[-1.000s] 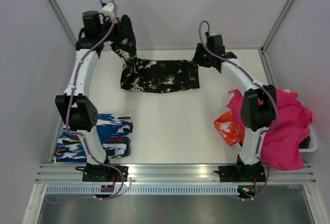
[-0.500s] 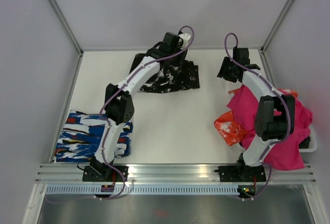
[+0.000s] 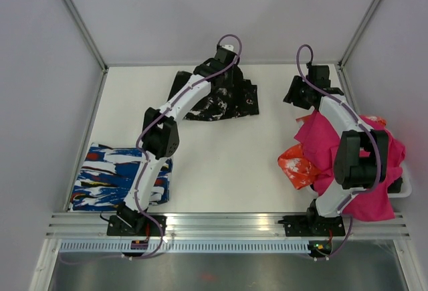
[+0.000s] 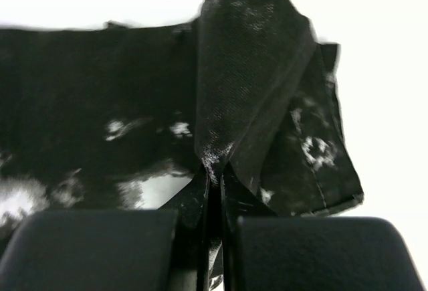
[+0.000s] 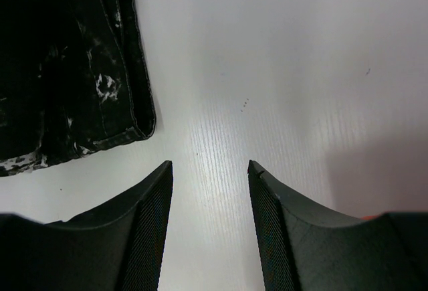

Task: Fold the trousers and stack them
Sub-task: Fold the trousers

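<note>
The trousers [image 3: 221, 100], black with white splatter, lie folded at the back middle of the table. My left gripper [image 3: 231, 70] is over their right part, shut on a raised fold of the trousers [image 4: 247, 70]. In the left wrist view that fold rises in a peak from between the closed fingers. My right gripper [image 3: 294, 95] hovers to the right of the trousers, open, with only bare table between its fingers [image 5: 150, 201]. The trousers' hem [image 5: 73, 70] shows at the upper left of the right wrist view.
A folded blue, white and red garment [image 3: 120, 176] lies at the front left. A magenta cloth [image 3: 364, 164] and an orange-red cloth [image 3: 295, 165] are heaped at the right over a white tray [image 3: 400, 189]. Walls enclose the table.
My left arm swung from the back left corner across to the right, carrying one end of the trousers over the rest. My right gripper drew back to the right, away from the trousers.
</note>
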Robot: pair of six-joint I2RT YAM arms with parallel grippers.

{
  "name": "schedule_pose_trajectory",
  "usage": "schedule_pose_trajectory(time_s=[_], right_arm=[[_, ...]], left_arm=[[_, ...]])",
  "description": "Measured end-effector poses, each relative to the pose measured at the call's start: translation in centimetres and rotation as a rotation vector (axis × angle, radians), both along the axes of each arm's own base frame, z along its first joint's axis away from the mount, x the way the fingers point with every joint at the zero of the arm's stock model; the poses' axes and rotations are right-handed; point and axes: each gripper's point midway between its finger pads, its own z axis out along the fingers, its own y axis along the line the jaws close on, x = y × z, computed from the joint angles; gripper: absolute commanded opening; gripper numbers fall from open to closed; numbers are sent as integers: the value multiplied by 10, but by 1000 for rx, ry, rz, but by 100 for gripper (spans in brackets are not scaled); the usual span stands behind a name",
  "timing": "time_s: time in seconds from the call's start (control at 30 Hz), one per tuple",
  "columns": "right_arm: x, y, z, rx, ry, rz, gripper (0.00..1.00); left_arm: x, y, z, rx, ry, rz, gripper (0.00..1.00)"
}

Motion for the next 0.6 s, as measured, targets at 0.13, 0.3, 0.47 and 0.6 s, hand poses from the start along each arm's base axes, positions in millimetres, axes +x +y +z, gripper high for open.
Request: schedule_pose_trajectory(time_s=[0.13, 0.3, 0.47, 0.6], right_arm=[[2, 4, 2, 16, -12, 14, 56], [2, 4, 2, 18, -12, 17, 56], [0, 4, 0, 18, -9, 17, 56], [0, 4, 0, 19, -11, 17, 56]], left_arm=[[2, 11, -2, -9, 11, 101, 2], [5, 27, -3, -14, 19, 175, 2], [23, 77, 9, -29, 12, 272, 2], [35, 103, 32, -64, -29, 341, 2]])
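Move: The trousers lie in a folded pile beneath the left hand, which already pinches their free end. The pile's left edge, the side it heads for, is about 18 cm to its left, 5 cm back and some 11 cm below. Their right end is roughly 12 cm to its right and 5 cm back; the table's far edge is about 5 cm straight ahead. From the right hand, that left edge is some 47 cm to the left, about level fore and aft. The trousers' free end stays pinched in the shut left fingers and is carried left over the pile, about 10 cm, away from the right end and towards the left edge. The hand starts slowly and nearly level, then speeds up, also reaching forward and rising some 3 cm each, while the wrist turns about 20 degrees counter-clockwise. ##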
